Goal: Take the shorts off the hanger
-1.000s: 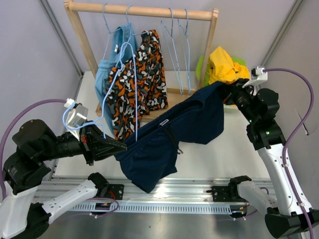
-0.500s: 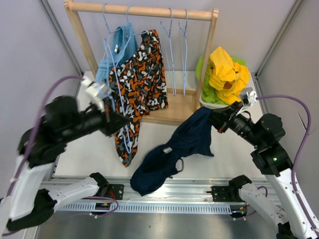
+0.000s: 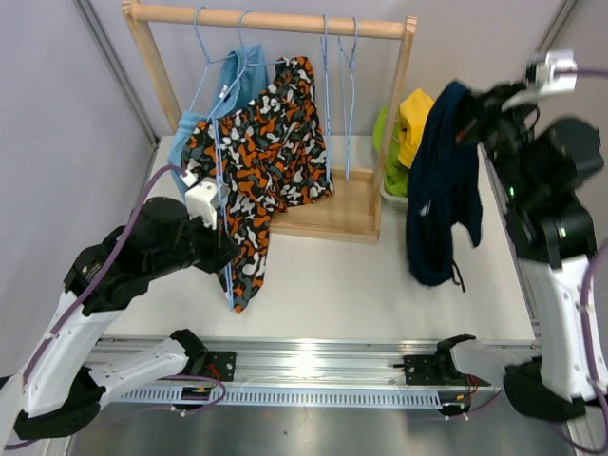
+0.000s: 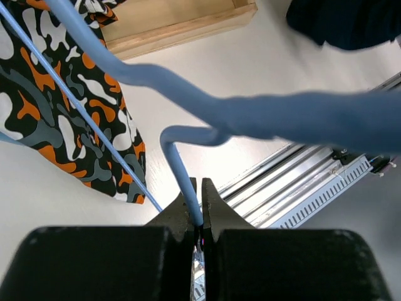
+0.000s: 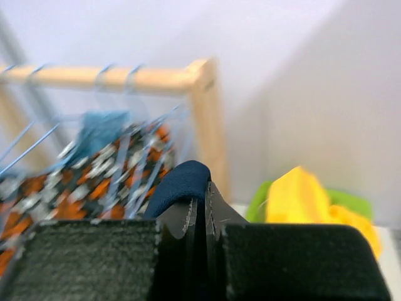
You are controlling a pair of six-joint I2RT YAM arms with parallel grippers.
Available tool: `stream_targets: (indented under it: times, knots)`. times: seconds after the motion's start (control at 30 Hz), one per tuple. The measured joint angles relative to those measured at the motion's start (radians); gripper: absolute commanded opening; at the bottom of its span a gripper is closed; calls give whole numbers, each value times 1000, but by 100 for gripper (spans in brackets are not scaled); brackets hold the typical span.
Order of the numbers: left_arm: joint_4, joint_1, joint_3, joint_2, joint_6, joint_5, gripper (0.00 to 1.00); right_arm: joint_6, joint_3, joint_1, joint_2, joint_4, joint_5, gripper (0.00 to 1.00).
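Observation:
My right gripper [image 3: 472, 98] is shut on the navy shorts [image 3: 442, 190], which hang from it high above the table, right of the rack. In the right wrist view the navy fabric [image 5: 182, 182] folds over my shut right gripper [image 5: 202, 194]. My left gripper [image 3: 228, 252] is shut on a bare light blue hanger [image 3: 228, 285] in front of the camouflage shorts [image 3: 266, 152]. The hanger wire [image 4: 182, 169] runs into my left gripper [image 4: 202, 188]. The light blue shorts [image 3: 242, 76] and the camouflage shorts hang on the rack. The yellow shorts [image 3: 416, 114] and lime green shorts [image 3: 385, 133] are piled behind the navy pair.
The wooden rack [image 3: 275, 19] stands at the back, with two bare blue hangers [image 3: 337, 95] on its rail and a wooden base [image 3: 332, 214]. A metal rail [image 3: 313, 366] runs along the near table edge. Grey walls close in on both sides.
My right arm has swung up and to the right, lifting the navy shorts off the table until they hang free. My left arm has dropped lower, still holding the hanger.

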Motion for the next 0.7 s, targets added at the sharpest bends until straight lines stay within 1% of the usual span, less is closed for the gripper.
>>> stream_targets:
  times: [0.07,0.13,0.3,0.43,0.5,0.57,0.7]
  knots:
    - [-3,0,-7,-22,0,0,0,3,126,-76,129,12,6,0]
    - [-3,0,-15,-35,1,2,0,5,231,-122,237,15,12,0]
    - [10,0,-60,-32,1,49,0,25,478,-213,492,31,12,0]
    - [22,0,-77,-19,1,106,0,58,661,-277,663,90,20,0]
    - [27,0,-77,-12,1,131,0,67,686,-296,712,143,28,0]
    - [28,0,-77,-11,2,150,0,73,660,-310,737,206,36,0]
    - [28,0,-69,-3,2,184,0,84,493,-319,743,348,37,0]
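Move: The right hand grips the navy shorts high up. The basket, with the yellow and green shorts in it, lies about 33 cm ahead of this hand, 13 cm to its right and some 50 cm below. The rack's right post stands about 26 cm ahead and 5 cm to the left of the hand, its middle roughly 30 cm lower. From the left hand, which holds the empty hanger, the basket is some 47 cm ahead, 50 cm right and 26 cm down. Swing the right gripper fast forward about 25 cm and 10 cm to the right, carrying the navy shorts towards the basket on the outer side of the rack's right post. Let it rise some 5 cm and sink again, turning the wrist about 20 degrees clockwise, fingers kept shut. Ease the left gripper with its hanger a few centimetres back, right and down. ##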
